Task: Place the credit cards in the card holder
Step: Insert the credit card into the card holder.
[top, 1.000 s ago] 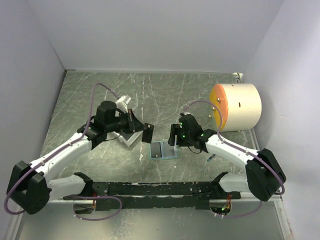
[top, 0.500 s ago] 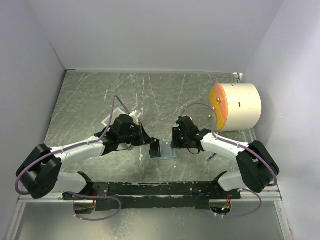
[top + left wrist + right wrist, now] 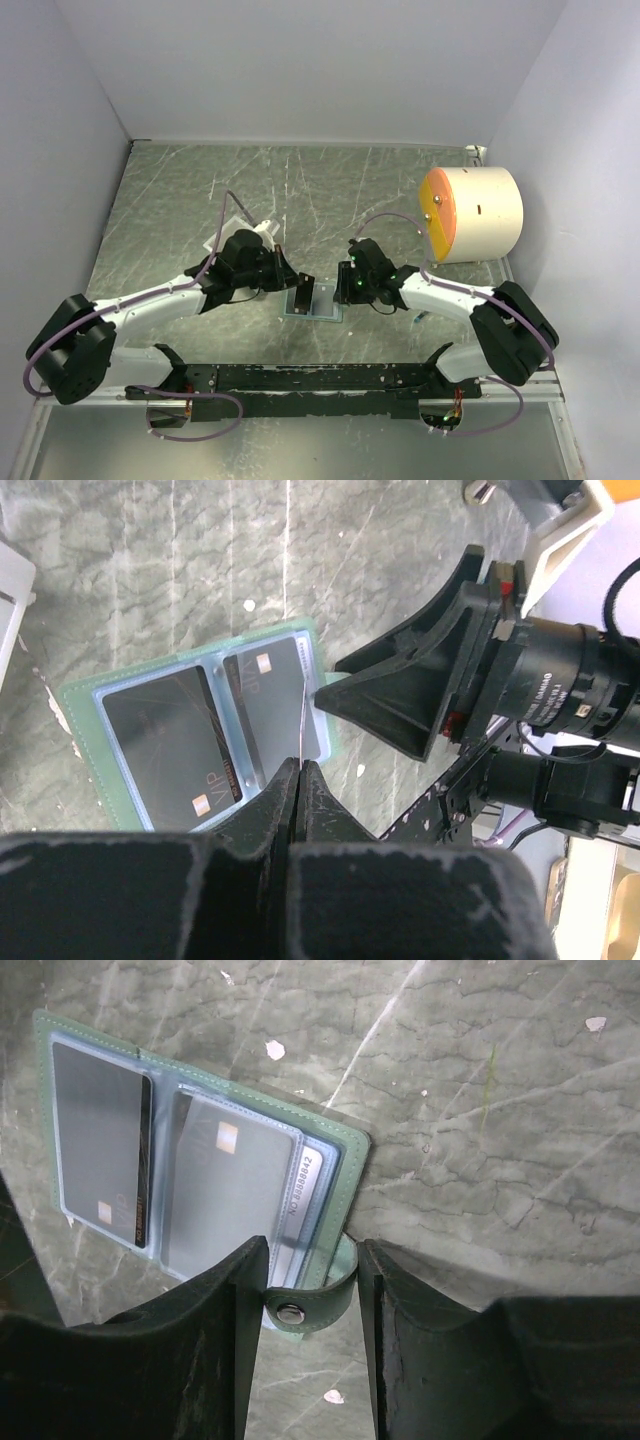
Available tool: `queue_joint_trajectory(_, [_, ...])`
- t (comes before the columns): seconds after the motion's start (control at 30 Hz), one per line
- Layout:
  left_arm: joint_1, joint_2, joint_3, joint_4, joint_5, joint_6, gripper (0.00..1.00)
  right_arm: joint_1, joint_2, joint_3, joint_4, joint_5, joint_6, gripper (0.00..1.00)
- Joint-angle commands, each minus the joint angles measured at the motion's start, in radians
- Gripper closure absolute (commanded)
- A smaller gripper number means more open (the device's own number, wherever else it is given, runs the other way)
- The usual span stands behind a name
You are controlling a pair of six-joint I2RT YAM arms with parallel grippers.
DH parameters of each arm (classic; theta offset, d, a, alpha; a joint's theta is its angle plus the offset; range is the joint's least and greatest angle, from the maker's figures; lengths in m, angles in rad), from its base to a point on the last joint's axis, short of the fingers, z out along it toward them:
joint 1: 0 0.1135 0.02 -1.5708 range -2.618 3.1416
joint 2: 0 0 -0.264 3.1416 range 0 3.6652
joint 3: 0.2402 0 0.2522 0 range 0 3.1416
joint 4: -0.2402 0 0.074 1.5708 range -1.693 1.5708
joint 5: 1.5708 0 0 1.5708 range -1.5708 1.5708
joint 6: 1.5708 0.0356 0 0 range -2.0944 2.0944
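The card holder [image 3: 318, 300] lies open on the table between both arms, sage-green outside and light blue inside [image 3: 230, 735]. Its pockets hold a dark credit card [image 3: 170, 745] and a grey one [image 3: 270, 705]. My left gripper [image 3: 300, 765] is shut on another credit card [image 3: 300, 720], which shows edge-on as a thin line above the holder's right pocket. My right gripper [image 3: 312, 1255] is open. Its jaws stand either side of the curled snap tab [image 3: 305, 1305], which spans the gap uncompressed at the holder's corner [image 3: 335, 1200].
A white drum with an orange face [image 3: 475, 212] lies on its side at the back right. A corner of the white tray [image 3: 8, 590] shows left of the holder, mostly under my left arm. The right gripper's black body [image 3: 420, 690] sits close to the held card.
My left arm has lowered, bringing the card down over the holder. The right gripper has shifted slightly left and its jaws have narrowed around the snap tab.
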Motion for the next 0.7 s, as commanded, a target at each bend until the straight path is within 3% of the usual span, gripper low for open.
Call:
queue_joint_trajectory(0.0, [0.015, 0.036, -0.028, 0.042, 0.057, 0.012, 0.93, 0.006, -0.017, -0.021, 0.033, 0.009, 0.013, 0.59])
queue_joint_trajectory(0.3, [0.029, 0.121, -0.030, 0.087, 0.112, 0.064, 0.93, 0.006, -0.028, -0.046, 0.051, -0.005, 0.009, 0.58])
queue_joint_trajectory(0.67, [0.071, 0.213, -0.015, 0.084, 0.177, 0.026, 0.93, 0.006, -0.049, -0.057, 0.072, -0.017, -0.006, 0.57])
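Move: The left hand already pinches a black credit card by its left edge. The card holder's left page, its card already showing, lies about 2 cm to this hand's right, 3 cm back and 10 cm below. The right page is 7 cm farther right, level with the left page. The white box stands some 13 cm left of the left hand and 7 cm ahead. From the right hand, at the holder's right-edge strap, the left page lies about 11 cm left and 1 cm ahead. Lowering the black card towards the holder's left page, the left hand sinks about 6 cm, easing back barely a centimetre, and tips its shut fingers some 10 degrees more steeply downward without letting go of the card. The right hand stays put at the right edge, the strap still between its fingertips. ##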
